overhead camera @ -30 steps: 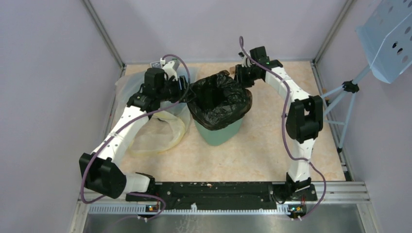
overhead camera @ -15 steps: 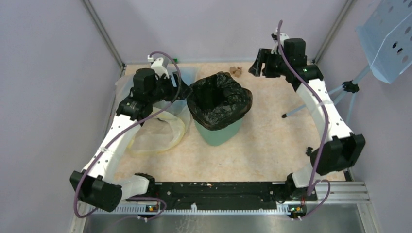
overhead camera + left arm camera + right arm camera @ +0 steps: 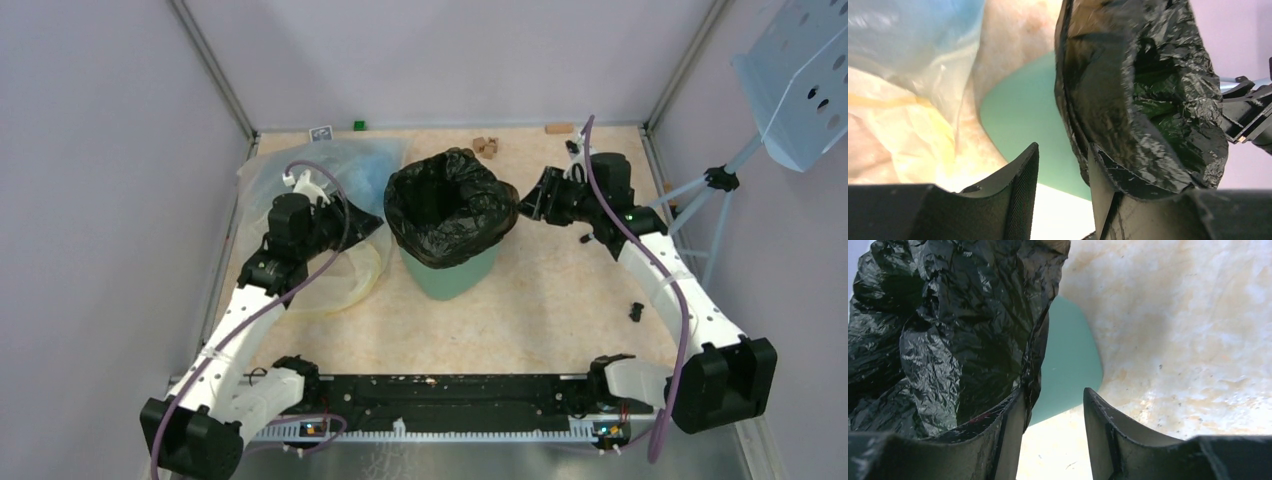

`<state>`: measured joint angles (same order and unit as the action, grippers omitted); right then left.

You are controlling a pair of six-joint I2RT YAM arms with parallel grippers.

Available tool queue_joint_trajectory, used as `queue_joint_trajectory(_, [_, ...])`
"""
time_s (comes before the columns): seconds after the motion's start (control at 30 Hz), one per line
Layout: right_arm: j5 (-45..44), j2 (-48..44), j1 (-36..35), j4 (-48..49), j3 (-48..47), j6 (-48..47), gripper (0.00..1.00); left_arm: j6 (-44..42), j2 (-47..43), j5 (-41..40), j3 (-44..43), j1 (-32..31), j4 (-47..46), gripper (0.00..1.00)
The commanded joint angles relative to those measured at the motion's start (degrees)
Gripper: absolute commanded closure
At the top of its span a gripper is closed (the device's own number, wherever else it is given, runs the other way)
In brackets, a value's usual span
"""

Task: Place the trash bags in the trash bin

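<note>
The mint-green trash bin [image 3: 447, 272] stands mid-table. A glossy black trash bag [image 3: 450, 205] lines it, its mouth open and its edge folded down over the rim. My left gripper [image 3: 372, 222] is just left of the bin, open, with nothing between its fingers. In the left wrist view the gripper [image 3: 1062, 172] faces the bin wall [image 3: 1023, 120], its right finger beside the bag's hanging edge [image 3: 1118, 100]. My right gripper [image 3: 530, 205] is open at the bin's right side. In the right wrist view the gripper [image 3: 1054, 412] has its left finger against the bag's edge [image 3: 948, 330], with the bin [image 3: 1068, 360] beyond.
A large clear bag [image 3: 325, 270] with blue and yellow contents lies left of the bin, under the left arm. Small wooden blocks [image 3: 487, 146] and a green cube [image 3: 358, 125] sit along the back wall. A small black piece [image 3: 636, 311] lies at the right, and a tripod [image 3: 715, 200] stands at the table's right edge.
Both grippers are at the bag's rim, at the bin's sides; the right one has risen and come in from the back-right. The bag stays draped over the rim.
</note>
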<state>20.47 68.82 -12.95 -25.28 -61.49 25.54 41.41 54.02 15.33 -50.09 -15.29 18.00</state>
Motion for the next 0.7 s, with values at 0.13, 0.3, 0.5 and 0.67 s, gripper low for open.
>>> queue_joint_trajectory(0.13, [7.15, -3.02, 0.47, 10.41, 4.26, 6.99, 0.63, 10.99, -0.25, 4.72, 5.86, 0.43, -13.78, 0.51])
queue_joint_trajectory(0.3, [10.40, -2.21, 0.51, 13.93, 6.35, 9.32, 0.73, 12.64, 1.03, 5.97, 7.46, 0.54, -16.92, 0.49])
queue_joint_trajectory(0.5, [12.31, -1.85, 0.49, 15.44, 7.71, 10.70, 0.97, 14.01, 3.27, 7.74, 7.71, 0.52, -19.86, 0.51])
queue_joint_trajectory(0.67, [12.53, -2.11, 0.47, 16.22, 9.32, 11.41, 1.00, 14.76, 3.72, 6.93, 8.72, 0.61, -20.49, 0.54])
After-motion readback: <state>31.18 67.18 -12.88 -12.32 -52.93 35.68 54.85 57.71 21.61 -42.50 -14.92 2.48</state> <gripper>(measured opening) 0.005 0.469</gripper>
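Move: The black trash bag's mouth is already draped over the bin rim. Its right edge lies roughly 3 cm left of the right hand and 1 cm back, at fingertip height. The left hand has the mouth's left edge about 3 cm to its right and 2 cm ahead, nearly level. The bin's middle is some 14 cm right, 3 cm ahead and 13 cm below that hand, and the clear bag about 13 cm left, 10 cm ahead and 25 cm below. The black bag's right edge is pinched as the right hand eases about 3 cm left and a little back at the same height, its half-open fingers shutting fully on the plastic while it rolls roughly 15 degrees, left side up. The left hand dips, then slides some 2.5 cm right and slightly forward to the left edge, rolling about as much with its left side down and staying half open around the plastic. ##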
